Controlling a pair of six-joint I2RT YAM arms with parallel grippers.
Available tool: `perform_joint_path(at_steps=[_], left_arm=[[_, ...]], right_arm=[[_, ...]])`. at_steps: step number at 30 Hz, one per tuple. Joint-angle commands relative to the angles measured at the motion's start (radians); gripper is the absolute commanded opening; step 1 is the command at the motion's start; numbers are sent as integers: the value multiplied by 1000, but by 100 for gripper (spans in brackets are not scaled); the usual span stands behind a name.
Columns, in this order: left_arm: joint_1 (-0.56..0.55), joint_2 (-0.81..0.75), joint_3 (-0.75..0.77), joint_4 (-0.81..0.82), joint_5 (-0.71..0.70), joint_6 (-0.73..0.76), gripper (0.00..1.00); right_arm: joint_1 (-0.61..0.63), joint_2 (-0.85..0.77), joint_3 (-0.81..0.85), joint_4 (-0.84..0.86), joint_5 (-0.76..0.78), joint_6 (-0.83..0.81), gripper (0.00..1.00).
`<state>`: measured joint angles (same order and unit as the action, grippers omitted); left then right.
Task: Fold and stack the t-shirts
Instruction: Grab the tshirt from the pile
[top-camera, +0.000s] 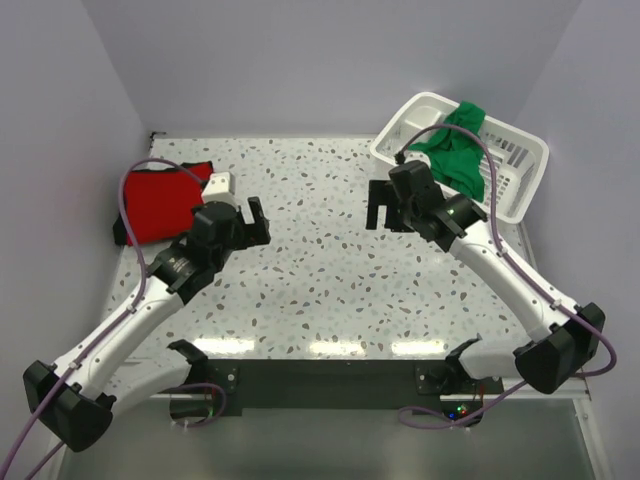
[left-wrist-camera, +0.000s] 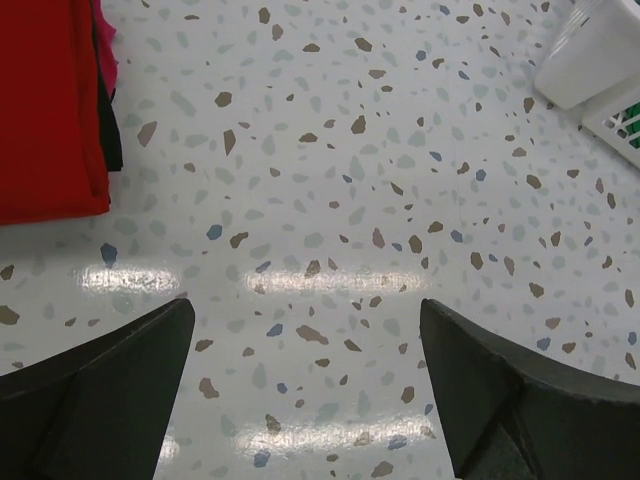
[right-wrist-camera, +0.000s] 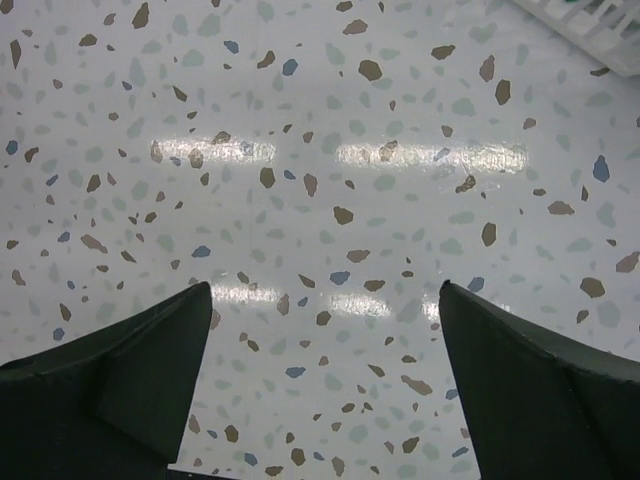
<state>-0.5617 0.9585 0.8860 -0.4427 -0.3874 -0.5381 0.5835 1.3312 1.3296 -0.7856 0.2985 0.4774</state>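
Note:
A folded red t-shirt (top-camera: 160, 200) lies at the table's far left; in the left wrist view its edge (left-wrist-camera: 45, 110) fills the upper left corner. A crumpled green t-shirt (top-camera: 455, 150) hangs over the rim of the white basket (top-camera: 515, 165) at the far right. My left gripper (top-camera: 258, 222) hovers just right of the red shirt, open and empty, its fingertips (left-wrist-camera: 150, 345) spread over bare table. My right gripper (top-camera: 378, 213) hovers left of the basket, open and empty, with its fingertips (right-wrist-camera: 175, 325) wide apart.
The speckled tabletop (top-camera: 320, 260) spans the space between the two arms. A white basket corner (left-wrist-camera: 590, 70) shows at the upper right of the left wrist view. A dark item (left-wrist-camera: 108, 120) peeks out beneath the red shirt's edge. Walls close in on three sides.

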Motion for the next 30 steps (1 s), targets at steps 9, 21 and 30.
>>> perform_joint_path(at_steps=[9,21,30], left_arm=[[8,51,36,51,18,84,100],[8,102,79,88,-59,99,100],[9,106,59,145,-123,69,100]], right_arm=[[4,-95,52,-136,358,29,99],[-240,132,284,41,306,-123,99],[-433,520,599,57,156,-168,99]])
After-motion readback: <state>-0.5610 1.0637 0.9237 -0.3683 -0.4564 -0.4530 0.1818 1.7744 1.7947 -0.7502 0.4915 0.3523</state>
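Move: The green t-shirts lie inside the white basket, their middle roughly 23 cm ahead of the right hand, 18 cm to its right and 17 cm below. The basket's middle is about level with them and some 2 cm farther right, its rim well above the shirts. From the left hand, the green shirts are some 24 cm ahead, 53 cm to the right and 17 cm below. Sweeping right and then forward, about 15 cm each way, the open right hand slips slightly back first, arches up some 7 cm and sinks about 5 cm again towards the green t-shirts, ending over the near side of the basket. Its wrist turns clockwise some 25 degrees. The open left hand dips briefly and eases 2–3 cm forward over bare table. ##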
